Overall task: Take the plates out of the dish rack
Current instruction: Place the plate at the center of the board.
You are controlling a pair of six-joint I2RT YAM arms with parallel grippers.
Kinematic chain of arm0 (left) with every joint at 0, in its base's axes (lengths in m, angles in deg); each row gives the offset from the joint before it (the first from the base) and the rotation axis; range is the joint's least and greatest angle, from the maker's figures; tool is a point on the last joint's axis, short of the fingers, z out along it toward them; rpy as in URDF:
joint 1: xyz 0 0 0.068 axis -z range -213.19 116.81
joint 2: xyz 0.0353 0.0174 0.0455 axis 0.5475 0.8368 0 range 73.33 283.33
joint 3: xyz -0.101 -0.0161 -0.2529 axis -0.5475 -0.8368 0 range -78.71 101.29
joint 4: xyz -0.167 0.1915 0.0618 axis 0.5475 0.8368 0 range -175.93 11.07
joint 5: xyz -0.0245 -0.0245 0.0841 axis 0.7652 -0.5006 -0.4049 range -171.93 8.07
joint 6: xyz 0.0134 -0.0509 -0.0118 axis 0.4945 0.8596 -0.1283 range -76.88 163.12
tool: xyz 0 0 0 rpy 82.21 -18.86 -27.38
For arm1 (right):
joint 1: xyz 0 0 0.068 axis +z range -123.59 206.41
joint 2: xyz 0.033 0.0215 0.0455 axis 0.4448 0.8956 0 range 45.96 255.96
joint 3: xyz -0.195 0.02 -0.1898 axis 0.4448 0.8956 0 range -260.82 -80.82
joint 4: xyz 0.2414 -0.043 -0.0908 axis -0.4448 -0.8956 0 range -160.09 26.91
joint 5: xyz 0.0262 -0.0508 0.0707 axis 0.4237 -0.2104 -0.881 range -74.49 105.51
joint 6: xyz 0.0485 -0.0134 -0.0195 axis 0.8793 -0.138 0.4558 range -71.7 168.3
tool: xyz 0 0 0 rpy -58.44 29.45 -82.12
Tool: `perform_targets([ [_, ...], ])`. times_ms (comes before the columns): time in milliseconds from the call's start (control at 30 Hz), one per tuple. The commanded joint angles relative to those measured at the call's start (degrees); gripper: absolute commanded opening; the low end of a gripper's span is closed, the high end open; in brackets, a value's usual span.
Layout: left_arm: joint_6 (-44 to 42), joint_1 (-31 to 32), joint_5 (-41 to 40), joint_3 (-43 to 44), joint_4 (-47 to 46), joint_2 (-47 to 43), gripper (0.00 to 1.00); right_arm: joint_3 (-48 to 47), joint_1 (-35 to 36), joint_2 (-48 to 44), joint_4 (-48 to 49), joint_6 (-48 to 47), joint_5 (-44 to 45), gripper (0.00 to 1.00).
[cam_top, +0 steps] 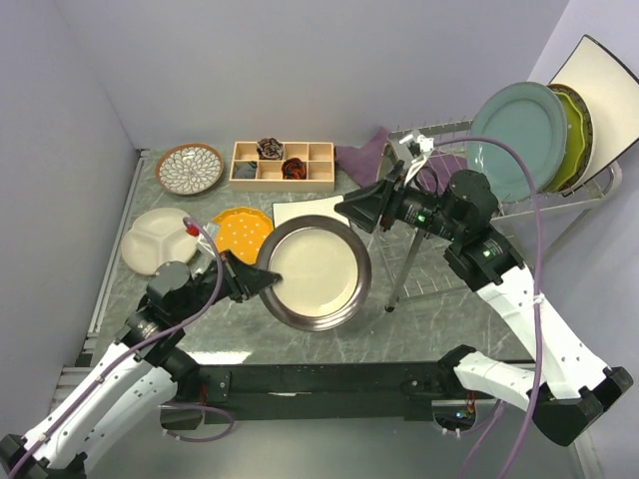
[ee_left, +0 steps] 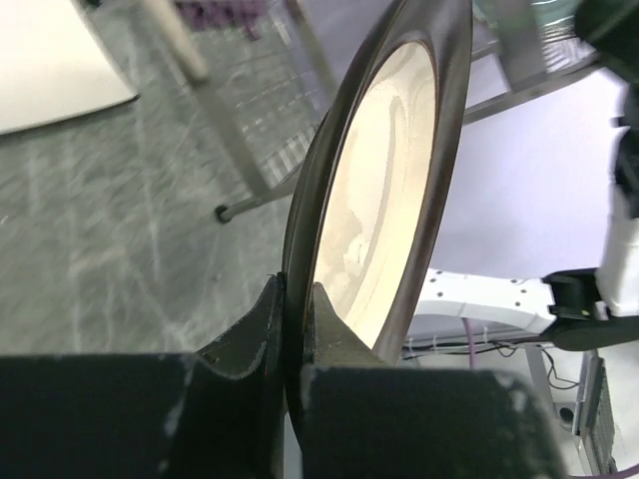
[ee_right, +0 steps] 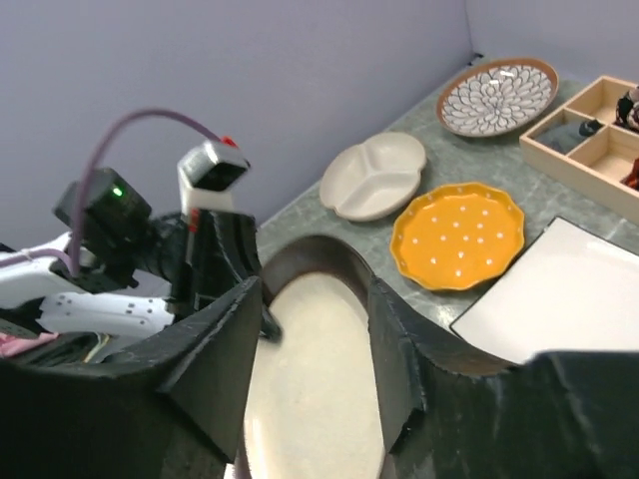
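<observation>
A cream plate with a dark rim (cam_top: 318,271) hangs tilted above the table's middle. My left gripper (cam_top: 262,282) is shut on its left rim; in the left wrist view both fingers (ee_left: 297,299) pinch the plate (ee_left: 384,190) edge-on. At the plate's upper right edge my right gripper (cam_top: 361,210) stands open. Its fingers (ee_right: 315,329) are spread apart over the plate (ee_right: 315,399) without pinching it. The dish rack (cam_top: 589,190) at the right holds a teal plate (cam_top: 517,140), a yellow-green plate (cam_top: 576,140) and a white square plate (cam_top: 604,95).
On the table lie a petal-patterned plate (cam_top: 190,168), a cream divided plate (cam_top: 160,239), an orange scalloped plate (cam_top: 242,232) and a white square plate (cam_top: 298,212). A wooden compartment tray (cam_top: 283,164) and a purple cloth (cam_top: 364,155) sit at the back. A rack leg (cam_top: 404,269) stands beside the held plate.
</observation>
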Motion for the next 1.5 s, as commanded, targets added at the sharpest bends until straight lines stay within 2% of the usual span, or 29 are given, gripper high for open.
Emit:
perform_targets([
  [0, 2.54, 0.06, -1.87, 2.98, -1.23, -6.78, 0.01, -5.33, 0.15, -1.81, 3.19, -0.60, 0.65, 0.59],
  [33, 2.19, 0.06, -2.58, 3.42, 0.19, -7.58, 0.01, -6.82, 0.15, -1.90, 3.01, -0.69, 0.83, 0.67],
  [200, -0.10, 0.06, -10.47, 4.48, 9.85, -10.40, 0.01, -11.92, 0.15, -2.69, 1.34, -2.54, 4.60, 0.84],
  [300, -0.10, 0.06, -11.02, 2.02, 9.79, -9.00, 0.01, -14.56, 0.15, -3.39, -0.24, -3.68, 8.63, 1.00],
  [467, -0.37, 0.06, -11.99, -1.76, 9.44, -3.64, 0.01, -12.64, 0.07, -8.13, -2.01, -5.96, 14.71, 1.00],
  [667, 3.15, 0.15, -9.36, -8.26, 2.59, -1.61, 0.01, -7.98, 0.06, -16.22, -2.61, -7.64, 19.90, 1.00],
  [767, 5.08, 0.23, -10.84, -11.33, 2.49, -2.31, 0.01, -6.13, 0.15, -19.29, -2.36, -7.55, 20.43, 1.00],
  [1100, 9.13, 0.76, -7.07, -18.90, -7.00, 3.39, 0.01, -6.13, 0.06, -19.47, -3.59, -7.81, 20.08, 1.00],
  [1367, 10.97, 1.38, -10.13, -20.13, -3.58, 0.32, 0.01, -4.11, 0.07, -21.58, -1.21, -8.25, 20.69, 1.00],
  [1467, 11.33, 1.46, -9.97, -20.75, -3.57, 1.02, 0.09, -4.63, 0.15, -21.59, -2.00, -8.51, 21.13, 1.00],
])
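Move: The left hand, pinching the brown-rimmed plate by its left rim, is taking it to the bare front part of the board: that spot's middle lies about 6 cm to its right, 1 cm ahead and some 22 cm below. At table height too, the yellow plate sits roughly 21 cm ahead and 10 cm left, the white square plate about 22 cm ahead and 10 cm right. From the right hand the spot is some 12 cm left, 5 cm back and 36 cm down. The left hand keeps its pinch on the plate's left rim and, after easing about 3 cm to its left, lowers the plate some 20 cm to the bare front of the board, tipping its fingers down about 30 degrees so that the plate's raised right side comes down too, then all but stops. The right hand, already loose of the plate, spreads its half-open fingers wide while it backs off up, right and back, some 18 cm in all, clearing the plate from above and then nearly stopping. ##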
